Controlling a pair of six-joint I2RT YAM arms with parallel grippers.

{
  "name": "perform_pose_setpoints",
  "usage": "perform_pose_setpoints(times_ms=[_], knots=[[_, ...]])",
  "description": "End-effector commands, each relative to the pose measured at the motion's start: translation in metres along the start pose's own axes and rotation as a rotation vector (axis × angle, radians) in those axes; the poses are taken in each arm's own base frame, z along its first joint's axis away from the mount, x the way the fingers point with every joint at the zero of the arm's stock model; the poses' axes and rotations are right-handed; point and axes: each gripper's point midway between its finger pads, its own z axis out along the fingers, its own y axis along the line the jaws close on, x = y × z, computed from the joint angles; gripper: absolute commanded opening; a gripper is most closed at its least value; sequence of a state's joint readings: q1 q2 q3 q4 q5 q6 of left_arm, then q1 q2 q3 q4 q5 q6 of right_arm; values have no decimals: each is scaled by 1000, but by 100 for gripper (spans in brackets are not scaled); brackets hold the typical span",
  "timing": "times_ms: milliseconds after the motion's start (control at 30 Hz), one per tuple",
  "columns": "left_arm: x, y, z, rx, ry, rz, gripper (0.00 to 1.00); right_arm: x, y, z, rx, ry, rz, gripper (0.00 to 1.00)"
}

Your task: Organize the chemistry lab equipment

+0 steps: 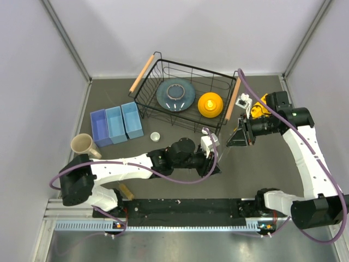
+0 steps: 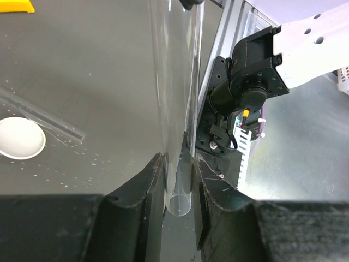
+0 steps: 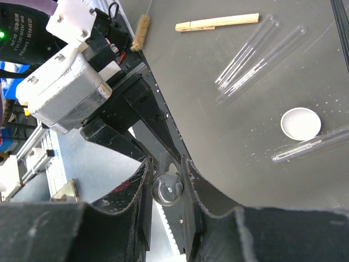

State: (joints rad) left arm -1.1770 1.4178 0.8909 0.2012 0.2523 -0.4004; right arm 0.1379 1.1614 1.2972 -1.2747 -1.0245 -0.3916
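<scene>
Both grippers are shut on the same thin clear tube (image 2: pixel 174 82), held above the table between them. My left gripper (image 1: pixel 211 153) clamps its open end (image 2: pixel 180 203) in the left wrist view (image 2: pixel 177 164). My right gripper (image 1: pixel 235 136) clamps its rounded end (image 3: pixel 167 189) in the right wrist view (image 3: pixel 166 164). The yellow rack (image 1: pixel 259 109) is partly hidden behind the right arm; a corner shows (image 2: pixel 16 5). Loose clear tubes (image 3: pixel 248 52) (image 3: pixel 311 144) (image 2: pixel 43 117) lie on the table. There is a white round piece (image 3: pixel 300 123) (image 1: pixel 155 136), another (image 2: pixel 20 137), and a wooden stick (image 3: pixel 217 23).
A black wire basket (image 1: pixel 163 68) at the back holds a grey-blue plate (image 1: pixel 175 95) and an orange bowl (image 1: pixel 210 103). Three blue bins (image 1: pixel 116 124) and a tan cup (image 1: pixel 83 144) stand at the left. A small brush (image 3: pixel 143 24) lies near the stick.
</scene>
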Motion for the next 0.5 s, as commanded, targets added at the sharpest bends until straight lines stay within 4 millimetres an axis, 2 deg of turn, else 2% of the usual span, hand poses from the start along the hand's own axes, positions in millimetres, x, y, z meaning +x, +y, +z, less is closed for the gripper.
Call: perform_pose_setpoints(times_ms=[0, 67, 133, 167, 233, 267, 300, 367, 433, 467], knots=[[-24, -6, 3, 2, -59, 25, 15, -6, 11, 0, -44, -12, -30, 14], [-26, -4, 2, -16, -65, 25, 18, -9, 14, -1, -49, -23, -41, 13], [-28, -2, -1, -30, -74, 23, 28, -10, 14, -3, -39, -27, -46, 12], [-28, 0, -2, -49, -77, 22, 39, -11, 12, -5, -20, -27, -56, 12], [-32, 2, -10, -67, -97, 26, 53, -14, 3, -12, 30, -46, -56, 12], [-34, 3, -14, -77, -105, 29, 65, -17, 1, -15, 44, -57, -57, 12], [-40, 3, -22, -96, -131, 35, 70, -19, -2, -18, 61, -69, -59, 12], [-41, 10, -32, -143, -146, 36, 80, -22, -13, -27, 118, -92, -52, 12], [-46, 16, -51, -194, -176, 59, 84, -22, -22, -32, 166, -92, -62, 12], [-48, 24, -59, -239, -190, 61, 86, -24, -36, -43, 222, -118, -43, 12]])
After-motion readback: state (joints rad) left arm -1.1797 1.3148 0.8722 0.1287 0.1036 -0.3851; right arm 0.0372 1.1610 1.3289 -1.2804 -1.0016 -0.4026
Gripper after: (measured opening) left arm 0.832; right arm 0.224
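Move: The test tube spans the two hands: the left pinches its round bottom end, and its middle is about 3 cm ahead, 4 cm right and 4 cm above that hand. From the right hand, which holds its other end, the yellow rack is roughly 22 cm ahead, 16 cm right and 24 cm down. Below the right hand, the white dish is some 6 cm ahead and 5 cm left, 27 cm down; a loose tube lies about 10 cm ahead, 1 cm left, equally low. The left hand opens wide and lets go of the test tube's bottom end, easing forward and then backing off to its left and up, about 3 cm in all, with a slight counter-clockwise turn. The right hand keeps its pinch on the other end and, after a short hold, draws the tube some 3 cm forward and to the right towards the yellow rack, its wrist swinging about 5 degrees clockwise. ##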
